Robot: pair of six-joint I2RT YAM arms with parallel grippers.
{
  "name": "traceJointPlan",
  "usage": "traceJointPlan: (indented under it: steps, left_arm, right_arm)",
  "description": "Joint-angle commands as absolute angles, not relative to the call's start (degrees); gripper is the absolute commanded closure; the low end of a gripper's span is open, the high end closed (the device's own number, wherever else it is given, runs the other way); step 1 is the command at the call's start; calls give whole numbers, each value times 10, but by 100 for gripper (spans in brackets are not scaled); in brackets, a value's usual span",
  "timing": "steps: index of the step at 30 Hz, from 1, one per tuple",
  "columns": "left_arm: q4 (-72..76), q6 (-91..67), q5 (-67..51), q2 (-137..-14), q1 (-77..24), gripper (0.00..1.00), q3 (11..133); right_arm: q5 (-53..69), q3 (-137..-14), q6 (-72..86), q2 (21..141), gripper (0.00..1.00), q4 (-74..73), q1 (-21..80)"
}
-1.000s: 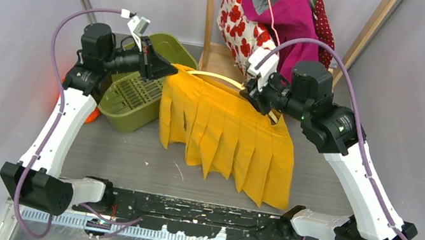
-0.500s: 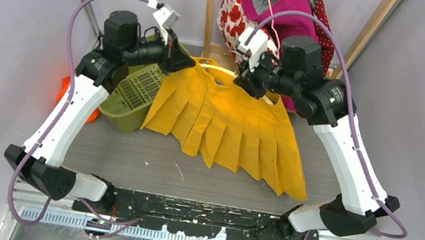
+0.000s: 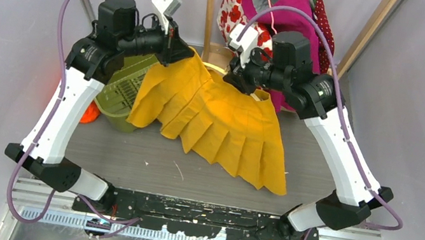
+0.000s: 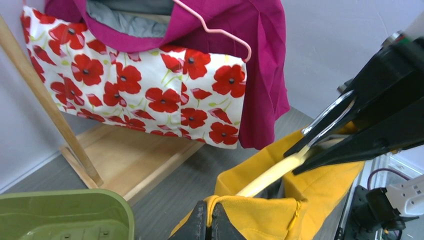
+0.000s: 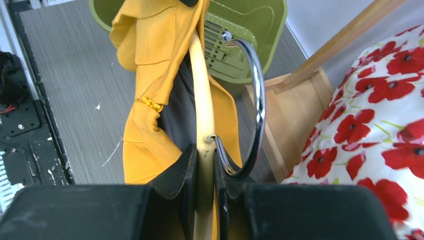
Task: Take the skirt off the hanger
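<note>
The orange-yellow pleated skirt [image 3: 216,120] hangs in the air between my two grippers, its hem clear of the table. My left gripper [image 3: 175,56] is shut on the skirt's waistband edge [image 4: 260,212], fingertips pinched together [image 4: 210,217]. My right gripper [image 3: 232,78] is shut on the cream hanger bar [image 5: 200,90] just below its metal hook [image 5: 257,105]. The bar [image 4: 272,175] runs inside the open waistband toward the left gripper. In the right wrist view the skirt [image 5: 150,60] drapes to the left of the bar, and the right gripper [image 5: 204,155] clamps the bar from both sides.
A green plastic basket [image 3: 127,90] stands under the left arm. A wooden rack [image 3: 209,10] at the back holds a poppy-print garment [image 3: 239,18] and a magenta one [image 3: 297,17]. An orange object [image 3: 90,112] lies by the left wall.
Both grippers have shifted back, the left one also up, carrying skirt and hanger. The skirt's hem has swung left above the table, and its left end now droops over the basket.
</note>
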State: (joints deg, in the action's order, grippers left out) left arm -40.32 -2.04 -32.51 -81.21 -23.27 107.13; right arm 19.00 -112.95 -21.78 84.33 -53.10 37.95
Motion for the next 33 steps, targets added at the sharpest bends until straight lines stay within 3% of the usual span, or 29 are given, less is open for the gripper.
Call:
traceJointPlan:
  steps: [1, 17, 25, 33]
  left_arm:
    - [-348, -26, -348, -817, -246, 100, 1138]
    - [-378, -15, -336, -827, -248, 100, 1185]
    - [-408, 20, -290, -807, -248, 100, 1190]
    - [-414, 7, -288, -823, -248, 100, 1250]
  right_arm:
    - [272, -1151, -195, 876, 99, -472, 407]
    - [268, -1156, -197, 943, 99, -481, 416]
    - [214, -1097, -217, 885, 99, -480, 387]
    - [283, -1036, -192, 871, 99, -449, 355]
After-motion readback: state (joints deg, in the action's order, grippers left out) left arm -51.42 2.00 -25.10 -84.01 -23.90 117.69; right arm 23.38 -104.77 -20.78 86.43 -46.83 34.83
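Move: The waistband's left end is already pinched in the left fingers. The wooden hanger's middle, held by the right fingers at the hook, lies about 11 cm right of the left hand, 4 cm back and 3 cm lower. From the right hand, that pinched waistband end is therefore 11 cm left, 4 cm ahead and 3 cm higher. The poppy-print dress hangs some 22 cm straight ahead of the right hand, 8 cm lower; the green basket is about 17 cm left of the left hand, 10 cm ahead and 38 cm below. The wooden hanger, still gripped near its hook by the right fingers, is first moved about 4 cm left along the waistband towards the left hand, going slightly forward, then drawn back right some 3 cm while sinking, about 5 cm down overall. The left fingers keep their pinch on the waistband end, easing about 2 cm left and turning slightly counter-clockwise. ##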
